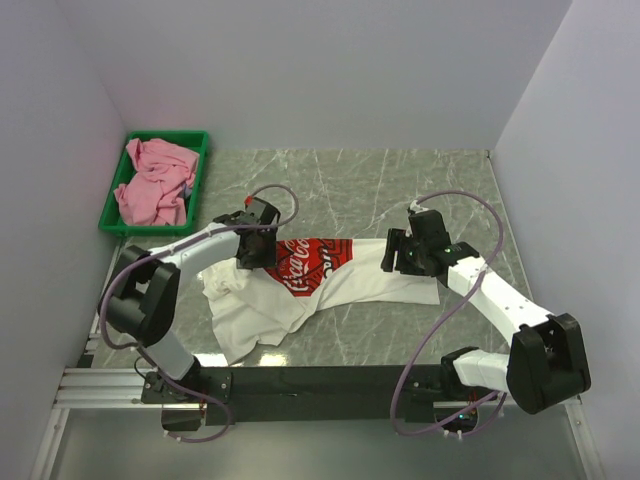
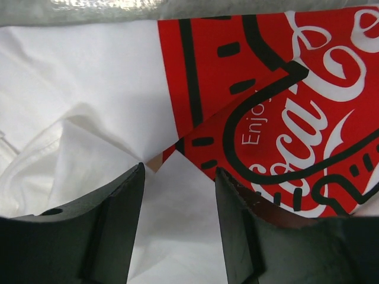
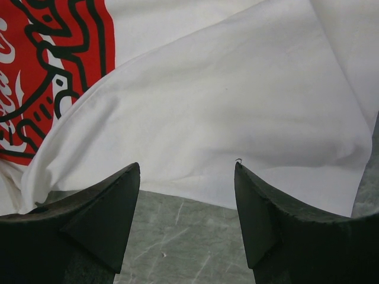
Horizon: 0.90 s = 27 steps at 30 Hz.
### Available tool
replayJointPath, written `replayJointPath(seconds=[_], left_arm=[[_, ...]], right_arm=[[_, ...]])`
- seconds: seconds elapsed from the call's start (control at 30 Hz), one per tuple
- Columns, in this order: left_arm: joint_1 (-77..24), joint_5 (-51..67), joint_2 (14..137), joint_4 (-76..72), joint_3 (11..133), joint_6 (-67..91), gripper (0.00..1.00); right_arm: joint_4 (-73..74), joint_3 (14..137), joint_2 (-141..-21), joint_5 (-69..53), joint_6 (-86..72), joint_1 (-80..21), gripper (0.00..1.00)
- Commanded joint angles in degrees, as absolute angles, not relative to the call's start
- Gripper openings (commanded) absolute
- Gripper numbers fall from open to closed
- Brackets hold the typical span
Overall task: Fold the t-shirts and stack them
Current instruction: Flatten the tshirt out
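The white t-shirt [image 1: 330, 290] lies rumpled on the table, its red printed graphic [image 1: 305, 262] creased and partly folded over. My left gripper [image 1: 258, 245] is low over the shirt's far left part. In the left wrist view it [image 2: 179, 168] stands open, with white cloth [image 2: 89, 89] under the gap and the graphic [image 2: 296, 118] just to the right. My right gripper [image 1: 400, 252] is at the shirt's far right side. It [image 3: 187, 164] is open over the hem [image 3: 237, 89], with bare table between its fingers. The pink t-shirt [image 1: 155, 182] lies bunched in the tray.
A green plastic tray [image 1: 203, 160] sits at the back left against the left wall. The grey marble table [image 1: 400, 180] is walled on three sides. A black rail [image 1: 320, 380] with both arm bases runs along the near edge.
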<state>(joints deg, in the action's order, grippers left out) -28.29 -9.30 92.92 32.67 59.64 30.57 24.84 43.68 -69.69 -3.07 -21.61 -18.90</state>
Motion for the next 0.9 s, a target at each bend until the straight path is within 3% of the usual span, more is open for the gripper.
replayJointPath(seconds=[0.0,0.13,0.33,0.43,0.57,0.67,0.87], left_arm=[[-29.18,-10.10,94.83,31.90,61.96,28.83,0.57],[-29.44,-10.81,96.24,31.64,60.82,29.27,0.61],[-30.06,-10.46,96.50,30.59,58.80,30.23,0.57],[-30.59,-9.85,96.15,30.06,57.75,30.94,0.49],[-31.29,-9.67,95.28,29.71,56.95,31.20,0.20],[-31.38,-10.54,93.00,30.14,57.30,31.29,0.06],[-31.38,-15.99,82.98,31.82,59.59,32.08,0.01]], right_arm=[[22.50,42.80,-70.13,-2.99,-21.62,-18.19,0.71],[21.71,42.10,-70.49,-3.51,-21.45,-18.02,0.71],[20.92,41.75,-70.93,-3.96,-21.62,-17.75,0.71],[20.92,41.75,-70.75,-4.04,-21.71,-17.75,0.71],[21.00,41.75,-70.31,-4.04,-21.80,-17.58,0.71],[21.36,41.92,-69.88,-3.87,-21.97,-17.58,0.71],[21.97,42.54,-67.68,-1.50,-23.29,-17.49,0.71]])
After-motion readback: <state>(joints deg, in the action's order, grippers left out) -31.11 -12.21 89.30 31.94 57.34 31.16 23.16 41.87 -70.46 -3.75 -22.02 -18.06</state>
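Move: The white fold beside the print's near-left edge is almost straight below the left gripper, about 3 cm down and 1 cm back. At that same lower level, the middle of the red print lies about 10 cm to the gripper's right and level with it. The crumpled white cloth is some 6 cm left and 3 cm back. From the right gripper, the white fold is about 26 cm left, roughly level, and some 7 cm down. Lower the open left gripper about 3 cm onto the white fold of the t-shirt, easing back about 1.5 cm, and shut the fingers on the fold near the bottom so the tips pinch it. Then, keeping the fingers shut, lift nearly 4 cm straight up. ##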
